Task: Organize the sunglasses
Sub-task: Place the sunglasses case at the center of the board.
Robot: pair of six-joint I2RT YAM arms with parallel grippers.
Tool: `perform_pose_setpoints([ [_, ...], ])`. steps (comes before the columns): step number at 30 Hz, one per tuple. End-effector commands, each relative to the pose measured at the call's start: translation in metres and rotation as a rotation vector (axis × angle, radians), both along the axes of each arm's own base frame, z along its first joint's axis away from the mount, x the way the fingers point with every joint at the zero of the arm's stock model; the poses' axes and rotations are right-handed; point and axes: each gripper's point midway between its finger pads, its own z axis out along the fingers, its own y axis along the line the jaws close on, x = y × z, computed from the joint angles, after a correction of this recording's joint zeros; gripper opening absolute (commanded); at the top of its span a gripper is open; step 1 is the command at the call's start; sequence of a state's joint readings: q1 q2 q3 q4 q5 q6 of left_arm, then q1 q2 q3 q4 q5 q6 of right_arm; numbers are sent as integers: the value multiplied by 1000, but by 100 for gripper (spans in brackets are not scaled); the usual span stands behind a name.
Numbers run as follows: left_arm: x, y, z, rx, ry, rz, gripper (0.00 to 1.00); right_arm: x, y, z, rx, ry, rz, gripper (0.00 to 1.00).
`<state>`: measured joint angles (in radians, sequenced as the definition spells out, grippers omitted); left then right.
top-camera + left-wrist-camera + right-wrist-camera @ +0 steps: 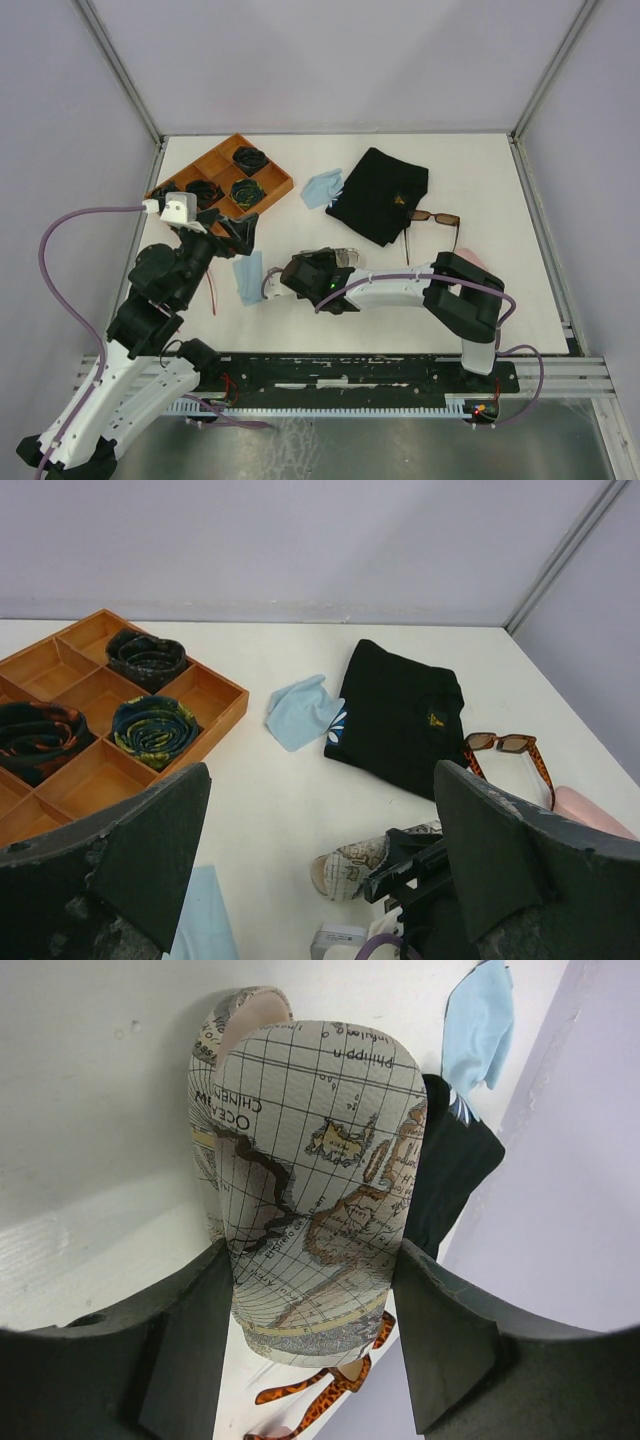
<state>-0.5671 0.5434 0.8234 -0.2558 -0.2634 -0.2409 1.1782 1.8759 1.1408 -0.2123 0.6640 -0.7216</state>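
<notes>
The brown-lensed sunglasses [433, 217] lie open on the table to the right of a black folded cloth, also seen in the left wrist view [505, 745]; their tortoise arms [330, 1390] show below the right fingers. My right gripper [305, 275] is shut on a grey map-patterned glasses case [310, 1180], both fingers pressed against its sides. The case [360, 865] lies low at the table's middle, its lid standing open. Open and holding nothing, my left gripper [320, 775] hovers at the left [235, 235], near the tray. No other sunglasses show.
A wooden compartment tray [275, 192] with rolled ties sits at the back left. A black folded cloth [380, 195] and a light blue cloth [322, 187] lie mid-back. Another blue cloth [248, 277] lies by the left gripper. A pink case [590, 810] rests near the right arm.
</notes>
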Motion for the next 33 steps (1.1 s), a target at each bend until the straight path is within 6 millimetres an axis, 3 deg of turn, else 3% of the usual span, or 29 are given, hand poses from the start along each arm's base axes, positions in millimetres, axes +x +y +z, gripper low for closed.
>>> perform_pose_setpoints([
  [1,3,1,5,23,-22,5,99,4,5,10,60,-42,-27,48],
  [12,7,-7,2,19,-10,-18,99,-10,-2,18,122,15,-24,79],
  [23,6,-9,-1,11,-1,-26,99,-35,-6,27,173,63,2,88],
  [29,6,-10,-5,2,9,-31,99,-67,-10,43,242,147,8,92],
  [33,8,-14,-12,-9,28,-41,99,-87,-13,58,398,240,-31,93],
])
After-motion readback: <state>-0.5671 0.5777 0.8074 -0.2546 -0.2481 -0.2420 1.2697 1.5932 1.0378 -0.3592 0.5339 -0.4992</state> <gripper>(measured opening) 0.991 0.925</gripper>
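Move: The right gripper still holds the sunglasses case low over the middle of the board; the case's middle is about 2 cm left of the hand, 1 cm ahead and 2 cm below. At table height, the black shirt's middle is some 20 cm ahead and 13 cm right, the sunglasses roughly 10 cm ahead and 26 cm right. The near blue cloth lies about 18 cm left and 4 cm back. From the left hand, the case is some 5 cm ahead, 15 cm right and 29 cm below. Keep the right hand where it set the case down, then spread its fingers from two-thirds to almost fully open so they let go of the case. While they open, draw the gripper back towards the base, first level and then climbing, about 6.5 cm back and 4 cm up in all, rolling its left side up some 15 degrees as it clears the case. ##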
